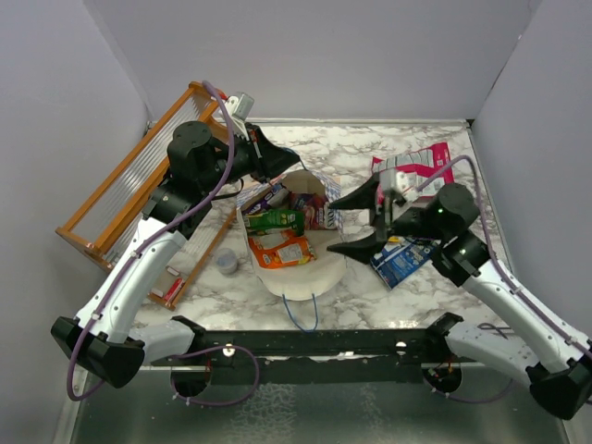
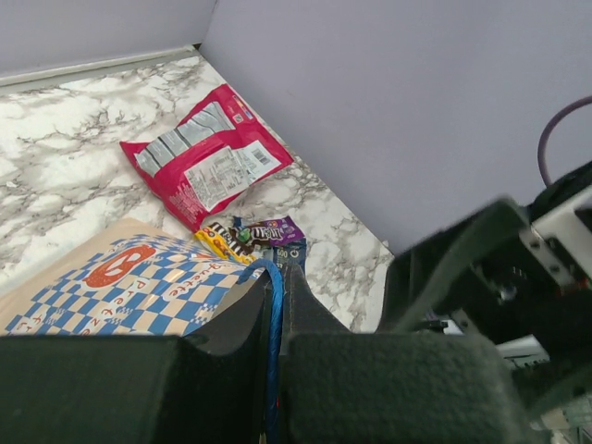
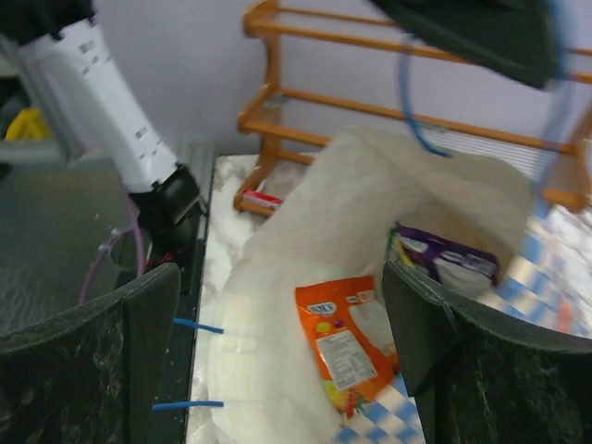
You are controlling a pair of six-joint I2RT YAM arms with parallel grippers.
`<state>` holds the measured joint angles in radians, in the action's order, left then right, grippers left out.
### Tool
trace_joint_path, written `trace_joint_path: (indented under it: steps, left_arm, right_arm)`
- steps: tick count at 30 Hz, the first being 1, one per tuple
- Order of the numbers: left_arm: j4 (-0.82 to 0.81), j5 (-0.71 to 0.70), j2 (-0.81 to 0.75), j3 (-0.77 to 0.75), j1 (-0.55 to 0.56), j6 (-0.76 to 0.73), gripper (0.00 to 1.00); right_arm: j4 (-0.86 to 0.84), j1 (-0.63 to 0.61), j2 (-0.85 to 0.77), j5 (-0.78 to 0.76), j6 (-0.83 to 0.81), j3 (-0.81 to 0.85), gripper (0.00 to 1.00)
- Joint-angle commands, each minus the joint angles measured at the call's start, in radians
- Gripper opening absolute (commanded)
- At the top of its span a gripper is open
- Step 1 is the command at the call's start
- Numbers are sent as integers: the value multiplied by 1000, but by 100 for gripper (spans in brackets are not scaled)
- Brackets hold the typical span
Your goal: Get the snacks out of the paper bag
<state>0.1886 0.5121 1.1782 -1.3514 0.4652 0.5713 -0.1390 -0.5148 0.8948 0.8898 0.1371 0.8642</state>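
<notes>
The paper bag lies open mid-table, its cream inside up. In it lie a green packet, an orange packet and a purple one. My left gripper is at the bag's far rim, shut on a blue string handle. My right gripper is open at the bag's right side, over its mouth. The right wrist view shows the orange packet between the open fingers and the purple packet beyond the right finger's tip. A pink-red pouch and a blue packet lie on the table to the right.
An orange wooden rack stands at the back left. A small grey-blue cup sits left of the bag. Yellow and purple packets lie beyond the checkered bag wall. Grey walls close three sides.
</notes>
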Motion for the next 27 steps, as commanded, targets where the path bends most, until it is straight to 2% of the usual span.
trace_joint_path:
  steps: [1,4,6,8,11,14,16,20,27]
  left_arm:
    - [-41,6,-19,-8,1,4,0]
    - [-34,6,-15,-8,1,3,0]
    - [-31,8,-12,-11,1,2,0]
    - [-33,12,-12,-11,1,6,0]
    - [-33,11,-13,-13,1,8,0]
    - [-38,11,-18,-11,1,10,0]
    - [-37,14,-20,-10,1,9,0]
    - [-52,14,-31,6,1,18,0]
    - [-48,28,-29,4,1,19,0]
  right_arm:
    - [224,-269,88,-243,-369,61,90]
    - [253,-414,189,-570,-505,93,90]
    - [275,-448,271,-736,-564,125,90]
    - [220,-456,330,-880,-611,117,88]
    - [163,-456,384,-894,-804,67,82]
    - [8,-456,430,-944,-895,-6,80]
    - [5,-455,472,-933,-936,-4,79]
    - [69,-455,586,-941,-963,71,74]
    - [27,-456,699,-1025,-936,134,70]
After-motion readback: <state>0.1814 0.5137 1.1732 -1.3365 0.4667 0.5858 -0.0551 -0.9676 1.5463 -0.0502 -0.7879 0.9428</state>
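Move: The open, empty right hand is beside the bag's mouth; the green pack inside lies about 13 cm ahead, 13 cm left and 24 cm below. The berries pack is some 14 cm ahead and 4 cm left of the hand, the orange pack 5 cm ahead and 11 cm left, and the purple pack 19 cm ahead and 15 cm left, all similarly low. From the left hand, the green pack lies some 31 cm below and 4 cm left, level front to back. The right hand swings left with a small dip back, then sinks and pushes forward through the paper bag's open mouth towards the green pack's near end and the berries pack, ending about 22 cm lower, 10 cm farther forward and 8 cm farther left. Its wrist turns some 60 degrees, so that the fingers go from pointing left to pointing forward-left and down, and they narrow partly but stay well open, while the left hand stays in place, still holding the bag by its rim and blue handle. ##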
